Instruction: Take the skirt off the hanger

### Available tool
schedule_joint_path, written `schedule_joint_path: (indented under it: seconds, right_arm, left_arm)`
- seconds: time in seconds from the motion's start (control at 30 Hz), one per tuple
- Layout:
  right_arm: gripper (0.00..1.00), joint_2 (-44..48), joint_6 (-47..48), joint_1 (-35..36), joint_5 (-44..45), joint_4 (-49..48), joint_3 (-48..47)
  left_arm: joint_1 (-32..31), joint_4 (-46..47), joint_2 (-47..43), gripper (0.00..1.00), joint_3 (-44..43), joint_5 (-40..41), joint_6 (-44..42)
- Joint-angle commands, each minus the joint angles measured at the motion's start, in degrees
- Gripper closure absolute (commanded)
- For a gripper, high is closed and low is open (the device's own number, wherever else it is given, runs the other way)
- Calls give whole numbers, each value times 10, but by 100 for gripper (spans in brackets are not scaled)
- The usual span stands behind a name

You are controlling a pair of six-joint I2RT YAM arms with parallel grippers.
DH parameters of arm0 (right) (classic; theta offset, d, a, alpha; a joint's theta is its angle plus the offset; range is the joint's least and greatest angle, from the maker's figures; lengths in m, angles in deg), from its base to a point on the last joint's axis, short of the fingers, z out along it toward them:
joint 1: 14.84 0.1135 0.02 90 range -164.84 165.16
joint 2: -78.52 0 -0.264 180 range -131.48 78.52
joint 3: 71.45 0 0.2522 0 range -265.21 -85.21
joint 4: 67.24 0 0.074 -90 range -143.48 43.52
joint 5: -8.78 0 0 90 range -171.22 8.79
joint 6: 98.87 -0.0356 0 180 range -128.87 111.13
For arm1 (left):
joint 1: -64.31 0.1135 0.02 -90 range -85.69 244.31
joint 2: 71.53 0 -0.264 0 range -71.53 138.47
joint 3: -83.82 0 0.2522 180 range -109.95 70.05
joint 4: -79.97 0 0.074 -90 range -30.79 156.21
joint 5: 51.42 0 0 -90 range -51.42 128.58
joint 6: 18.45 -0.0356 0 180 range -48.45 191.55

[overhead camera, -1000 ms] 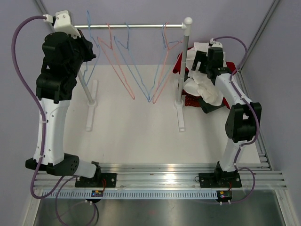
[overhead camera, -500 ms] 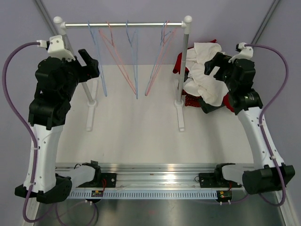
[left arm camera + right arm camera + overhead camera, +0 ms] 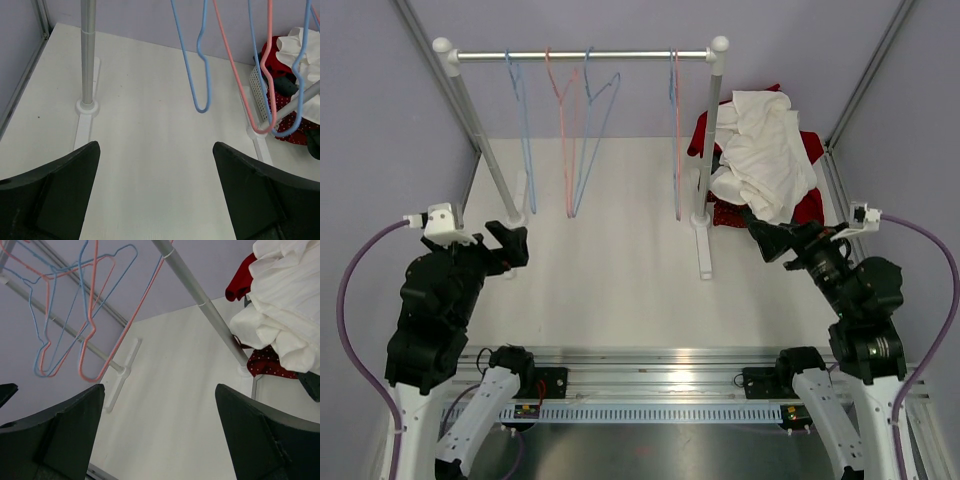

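The hangers (image 3: 570, 130) on the rack rail (image 3: 590, 55) are thin blue and pink wire, and all hang bare. A white garment (image 3: 765, 150) lies crumpled on red clothes (image 3: 810, 205) to the right of the rack; I cannot tell which piece is the skirt. My left gripper (image 3: 502, 245) is open and empty, low by the rack's left foot. My right gripper (image 3: 767, 238) is open and empty, just in front of the pile. The left wrist view shows open fingers (image 3: 75, 170) over bare table, and the right wrist view shows the same (image 3: 75, 415), with the white garment (image 3: 290, 305) at upper right.
The rack's two posts stand on flat white feet (image 3: 704, 245) on the table. A white mesh basket (image 3: 257, 87) holds the clothes pile, with a red dotted cloth (image 3: 295, 130) at its base. Grey walls enclose the table at the back and sides.
Both arms have pulled back from the rack and the pile toward the near edge and dropped lower. The hangers have swung and now hang nearly straight.
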Motion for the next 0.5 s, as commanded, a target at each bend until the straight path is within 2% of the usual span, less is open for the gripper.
schedule_joint_path:
  seconds: [0.0, 0.17, 0.37, 0.47]
  right_arm:
    - [0, 74, -19, 0, -25, 48, 0]
    - [0, 103, 4, 3, 54, 139, -44]
    - [1, 169, -39, 3, 56, 120, 2]
    - [1, 195, -67, 3, 49, 108, 30]
  left_arm:
    - [-1, 44, -40, 1, 65, -22, 14]
    - [-1, 49, -100, 1, 136, 4, 24]
    - [-1, 0, -93, 1, 136, -34, 15]
    - [-1, 11, -114, 1, 135, -47, -2]
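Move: The white skirt, off its hanger, lies on the heap over the basket some 32 cm ahead of the empty right hand, about 7 cm to its right and 23 cm lower. The rack's right post is about 21 cm ahead of that hand and 8 cm to the left; the blue-and-pink hanger pair hangs some 20 cm ahead, 16 cm left and 8 cm higher. From the left hand the skirt is roughly 33 cm ahead, 51 cm right and 23 cm down. Both hands are empty, wide open and clear of everything, still withdrawing: the right one draws back about 7 cm, away from the skirt and the rack, easing about 2 cm to its right and ending at its starting height. The left hand sinks some 8 cm in front of the rack, levelling off late as its fingers tip slightly downward. ##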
